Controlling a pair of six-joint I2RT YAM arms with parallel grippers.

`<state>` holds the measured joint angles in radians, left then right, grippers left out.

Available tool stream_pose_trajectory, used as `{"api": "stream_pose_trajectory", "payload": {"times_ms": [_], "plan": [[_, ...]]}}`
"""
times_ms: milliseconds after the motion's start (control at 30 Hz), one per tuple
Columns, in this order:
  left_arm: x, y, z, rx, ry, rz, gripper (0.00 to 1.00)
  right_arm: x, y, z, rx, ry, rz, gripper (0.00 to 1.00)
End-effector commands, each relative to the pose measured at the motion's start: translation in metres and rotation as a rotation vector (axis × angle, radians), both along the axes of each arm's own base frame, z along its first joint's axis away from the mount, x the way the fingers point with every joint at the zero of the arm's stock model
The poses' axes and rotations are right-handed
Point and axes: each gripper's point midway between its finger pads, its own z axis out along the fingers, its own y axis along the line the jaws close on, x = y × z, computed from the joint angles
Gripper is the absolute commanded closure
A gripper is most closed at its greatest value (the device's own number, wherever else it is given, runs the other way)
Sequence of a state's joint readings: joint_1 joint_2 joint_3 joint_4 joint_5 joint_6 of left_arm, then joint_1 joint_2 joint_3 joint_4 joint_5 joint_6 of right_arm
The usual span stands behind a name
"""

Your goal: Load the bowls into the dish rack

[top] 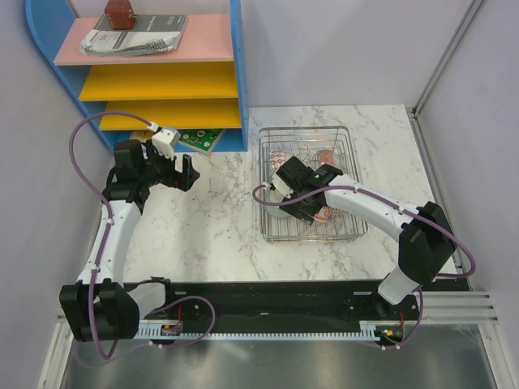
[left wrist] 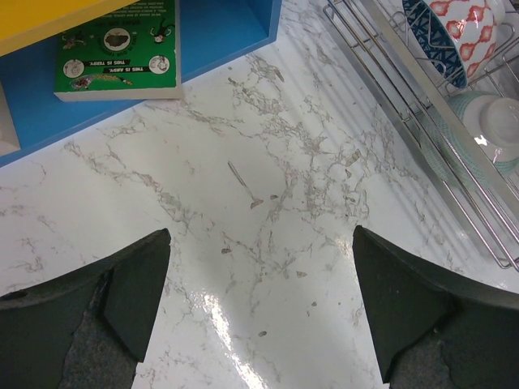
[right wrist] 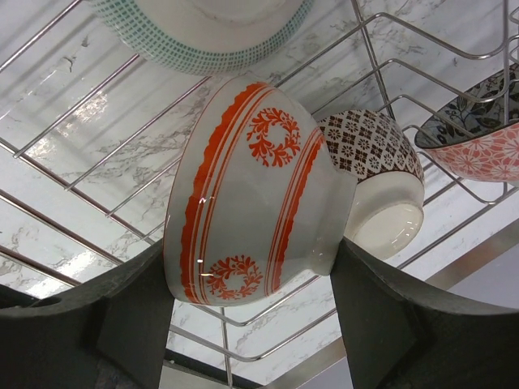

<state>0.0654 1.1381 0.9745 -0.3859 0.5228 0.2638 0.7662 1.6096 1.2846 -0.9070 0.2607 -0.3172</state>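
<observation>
The chrome wire dish rack [top: 353,162] stands right of centre on the marble table. Inside it my right gripper [right wrist: 250,253] is shut on a white bowl with orange-red rings and wreaths [right wrist: 251,194], held on its side, one finger at the rim and the other at the foot. Around it in the rack lie a brown mesh-patterned bowl [right wrist: 377,162], a pale green grid bowl [right wrist: 211,36] and a pink floral bowl [right wrist: 478,146]. My left gripper [left wrist: 261,308] hangs open over bare marble left of the rack [left wrist: 422,121], holding nothing.
A blue shelf unit with yellow and pink boards [top: 162,73] stands at the back left. A green booklet [left wrist: 117,49] lies at its foot. Walls close in on both sides. The rack's raised wire sides [right wrist: 73,121] surround the right gripper.
</observation>
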Motion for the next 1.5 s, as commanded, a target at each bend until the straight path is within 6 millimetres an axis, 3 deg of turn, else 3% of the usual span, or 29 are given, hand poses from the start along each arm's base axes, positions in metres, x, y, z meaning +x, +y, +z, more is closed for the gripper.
{"api": "stream_pose_trajectory", "payload": {"times_ms": [0,367,667,1033,1467], "plan": [[0.002,0.004,0.01,-0.006,-0.042,0.028,0.0,0.007,0.001,0.001,-0.019,-0.03,-0.018,1.0],[0.002,0.004,0.011,-0.005,-0.05,0.029,0.0,0.005,0.006,-0.013,-0.064,-0.023,-0.001,1.0],[0.002,0.006,0.011,-0.008,-0.053,0.033,0.0,-0.007,0.004,-0.017,-0.118,0.04,0.053,0.45],[0.001,0.008,0.012,-0.013,-0.058,0.038,0.0,-0.02,0.009,-0.01,-0.09,0.104,0.115,0.02],[0.002,0.01,0.013,-0.017,-0.062,0.041,0.0,-0.028,0.016,-0.008,-0.064,0.136,0.155,0.02]]}}
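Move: The right hand already holds the orange-patterned bowl on its side, its middle about 3 cm below the fingertips. The rack's near gap lies roughly 3 cm back, 2 cm right and 6 cm below. The green-rimmed bowl sits about level ahead, 6 cm left; the brown bowl some 5 cm ahead and 7 cm right, both about 6 cm lower. From the idle left hand, the orange bowl is some 30 cm right, 10 cm back and 14 cm below. Still pinching the orange bowl, the right hand eases down about 1 cm into the near part of the rack, rolling its left side down a little. It then opens from three-quarters to fully wide, giving up the pinch, and draws back some 3 cm towards the rack's near side, sinking another centimetre as the fingertips tilt back under the hand. ##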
